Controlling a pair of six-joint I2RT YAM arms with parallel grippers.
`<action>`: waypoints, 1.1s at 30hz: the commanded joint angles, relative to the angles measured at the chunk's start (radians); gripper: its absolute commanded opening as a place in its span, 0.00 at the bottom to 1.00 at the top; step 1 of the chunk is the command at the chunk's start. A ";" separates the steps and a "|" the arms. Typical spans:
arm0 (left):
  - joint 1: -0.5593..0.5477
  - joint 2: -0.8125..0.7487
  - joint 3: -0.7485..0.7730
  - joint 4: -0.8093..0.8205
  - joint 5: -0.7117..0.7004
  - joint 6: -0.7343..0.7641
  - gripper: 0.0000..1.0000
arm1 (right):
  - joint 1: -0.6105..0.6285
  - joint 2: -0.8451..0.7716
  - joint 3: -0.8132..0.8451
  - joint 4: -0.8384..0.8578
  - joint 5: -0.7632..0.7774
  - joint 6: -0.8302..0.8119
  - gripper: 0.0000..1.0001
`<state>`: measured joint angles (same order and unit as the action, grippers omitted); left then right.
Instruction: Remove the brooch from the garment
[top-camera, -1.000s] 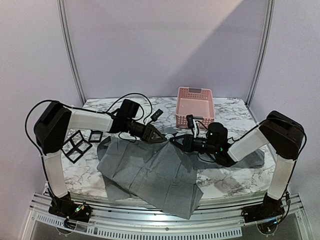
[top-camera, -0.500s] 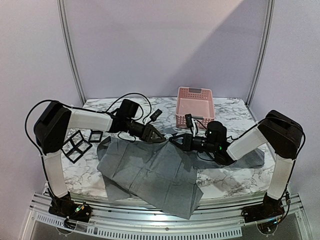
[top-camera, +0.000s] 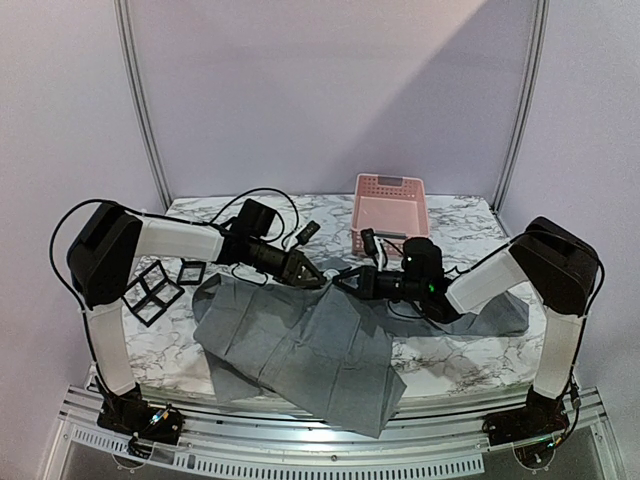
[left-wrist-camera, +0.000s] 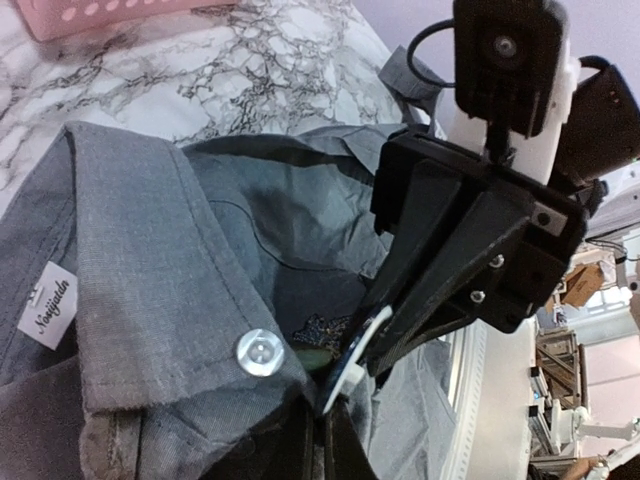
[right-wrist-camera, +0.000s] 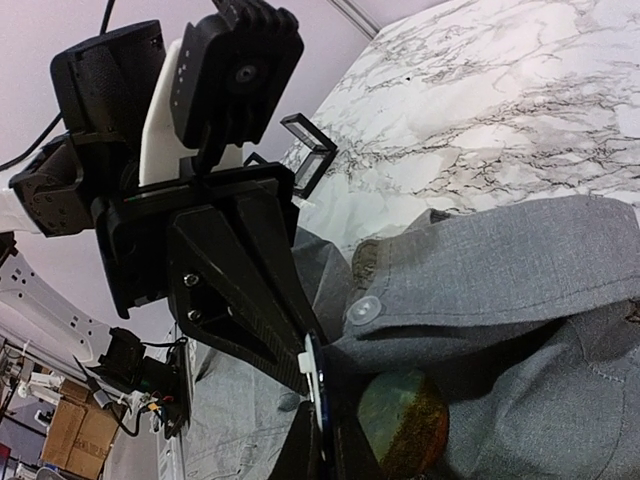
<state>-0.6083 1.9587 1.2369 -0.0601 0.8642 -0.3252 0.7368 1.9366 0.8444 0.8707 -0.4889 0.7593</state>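
The grey garment lies spread across the table and hangs over its front edge. My left gripper is shut on the cloth's edge beside a clear button. My right gripper meets it tip to tip and is shut, with a thin blue-and-white strip between its fingers. I cannot tell what that strip is. The brooch, a round green and orange-brown piece, sits in a fold just right of my right fingers. In the left wrist view the brooch is half hidden under the collar.
A pink basket stands at the back of the marble table behind the grippers. Black square frames lie on the left beside the left arm. A white label is sewn inside the collar.
My right gripper has moved left to meet the left gripper and has closed. The left gripper stays shut on the cloth and has shifted slightly.
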 joint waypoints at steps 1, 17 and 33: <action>-0.045 -0.021 0.022 0.029 0.080 0.015 0.00 | 0.007 0.051 0.077 -0.136 0.084 0.010 0.02; -0.048 -0.019 0.025 0.019 0.072 0.015 0.00 | 0.008 0.088 0.121 -0.209 0.109 0.033 0.03; -0.033 0.000 0.069 -0.086 -0.006 0.053 0.00 | 0.007 -0.214 -0.010 -0.205 0.183 -0.190 0.43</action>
<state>-0.6319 1.9587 1.2869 -0.1421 0.8284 -0.2939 0.7395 1.7882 0.8257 0.7052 -0.3420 0.6594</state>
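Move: Between the two hands' fingertips stands the blue-rimmed brooch, pinched by both: its middle is about 2 cm to the right of the left hand and 1 cm to the left of the right hand, level with each. From the right hand, the green badge on the garment lies roughly 2 cm ahead and 2 cm lower, the collar button about 3 cm ahead and 2 cm left, and the pink basket some 20 cm ahead and 11 cm right. Keeping their pinch on the brooch's rim, both hands first carry it forward, down and a little left by nearly 2 cm, then hold briefly. The right fingers then open, let go of the rim and draw away up about 4 cm and right 3 cm; the left hand, still gripping, moves some 2.5 cm back, right and up. ##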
